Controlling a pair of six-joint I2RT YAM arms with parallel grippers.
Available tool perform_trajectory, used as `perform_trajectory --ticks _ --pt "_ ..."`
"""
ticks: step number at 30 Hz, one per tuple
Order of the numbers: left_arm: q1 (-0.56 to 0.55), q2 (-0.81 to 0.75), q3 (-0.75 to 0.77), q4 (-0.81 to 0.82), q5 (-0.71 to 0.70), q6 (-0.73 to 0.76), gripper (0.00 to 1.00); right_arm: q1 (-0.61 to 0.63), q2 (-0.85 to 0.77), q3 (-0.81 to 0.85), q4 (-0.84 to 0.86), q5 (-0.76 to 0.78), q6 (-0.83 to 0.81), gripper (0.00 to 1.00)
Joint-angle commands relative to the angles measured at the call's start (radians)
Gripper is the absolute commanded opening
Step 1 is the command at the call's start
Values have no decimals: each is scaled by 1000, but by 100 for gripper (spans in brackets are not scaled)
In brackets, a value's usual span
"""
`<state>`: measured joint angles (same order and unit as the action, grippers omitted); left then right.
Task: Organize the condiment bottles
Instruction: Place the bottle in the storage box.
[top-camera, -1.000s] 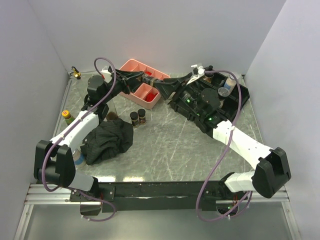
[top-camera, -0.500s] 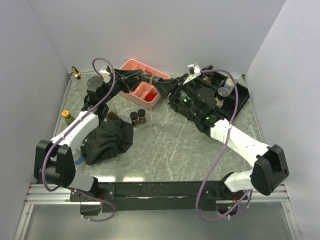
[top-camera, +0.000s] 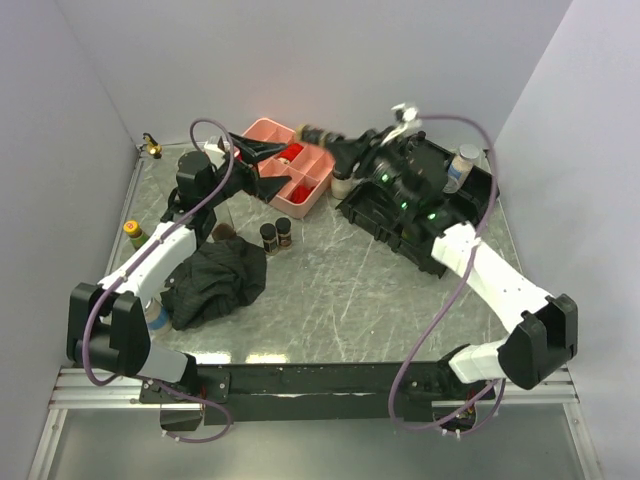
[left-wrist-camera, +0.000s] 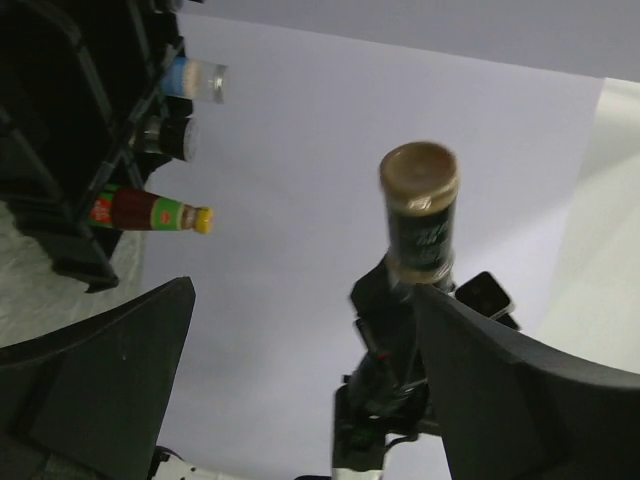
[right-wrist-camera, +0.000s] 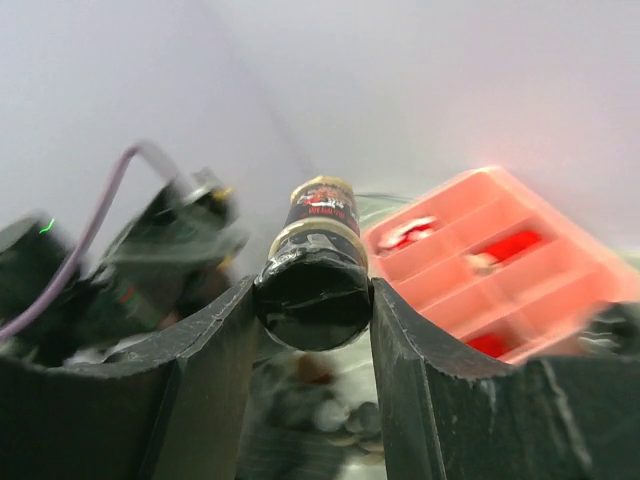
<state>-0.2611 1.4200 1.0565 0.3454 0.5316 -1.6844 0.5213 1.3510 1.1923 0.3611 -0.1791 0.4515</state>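
Observation:
A dark spice jar (right-wrist-camera: 322, 213) with a black lid and a red-and-black label hangs in the air, with my right gripper (right-wrist-camera: 312, 300) shut on its lid end. From above, that jar (top-camera: 312, 133) is over the far edge of the pink tray (top-camera: 262, 130). My left gripper (top-camera: 262, 160) is open and empty just left of it, apart from the jar (left-wrist-camera: 420, 215). Two dark spice jars (top-camera: 276, 233) stand on the table. The black rack (top-camera: 420, 205) holds a grey-lidded shaker (top-camera: 465, 160), and in the left wrist view a yellow-capped sauce bottle (left-wrist-camera: 150, 213).
A black cloth (top-camera: 215, 280) lies heaped by the left arm. One yellow-capped bottle (top-camera: 133, 232) stands at the left edge, and a gold-spouted one (top-camera: 152, 146) occupies the far left corner. White walls close in on three sides.
My left gripper opened and let go of the spice jar. The right gripper closed on it and carried it up and back to the right, away from the left gripper.

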Motion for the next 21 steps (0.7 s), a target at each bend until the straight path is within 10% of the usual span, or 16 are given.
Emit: perform_trajectory --ticks 1,13,21 --pt "34 -44 46 -134 39 152 97 -121 46 189 -317 13 -111 0" --pt "86 -33 358 -725 -132 891 96 -333 477 838 -1089 268 -378 0" --pt "71 -251 142 -617 -384 996 96 -362 726 1103 -1283 362 -442 3"
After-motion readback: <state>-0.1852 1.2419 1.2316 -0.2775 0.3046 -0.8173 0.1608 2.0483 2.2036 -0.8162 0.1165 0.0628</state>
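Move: Ahead and to the right of the right hand, which already holds the black-capped bottle, the black storage box's empty middle cell on its left edge lies about 22 cm farther out, 18 cm right and 37 cm below. From that hand, the dropper bottle in the box stands 27 cm ahead and 21 right, the lidded jar 12 ahead and 26 right, the white bottle outside 14 ahead and 2 right, all some 34 cm lower. From the empty left hand the cell is 20 cm ahead, 25 right and 31 below. Swinging away from the left hand, the right arm carries its bottle about 20 cm right and 17 forward towards the storage box, level at first, then sinking some 14 cm while the fingers tip down, turn clockwise and roll right side up, keeping their grip. The left hand, fingers staying wide open, backs off about 8 cm left, dipping briefly, and rolls some 45 degrees, left side rising. ##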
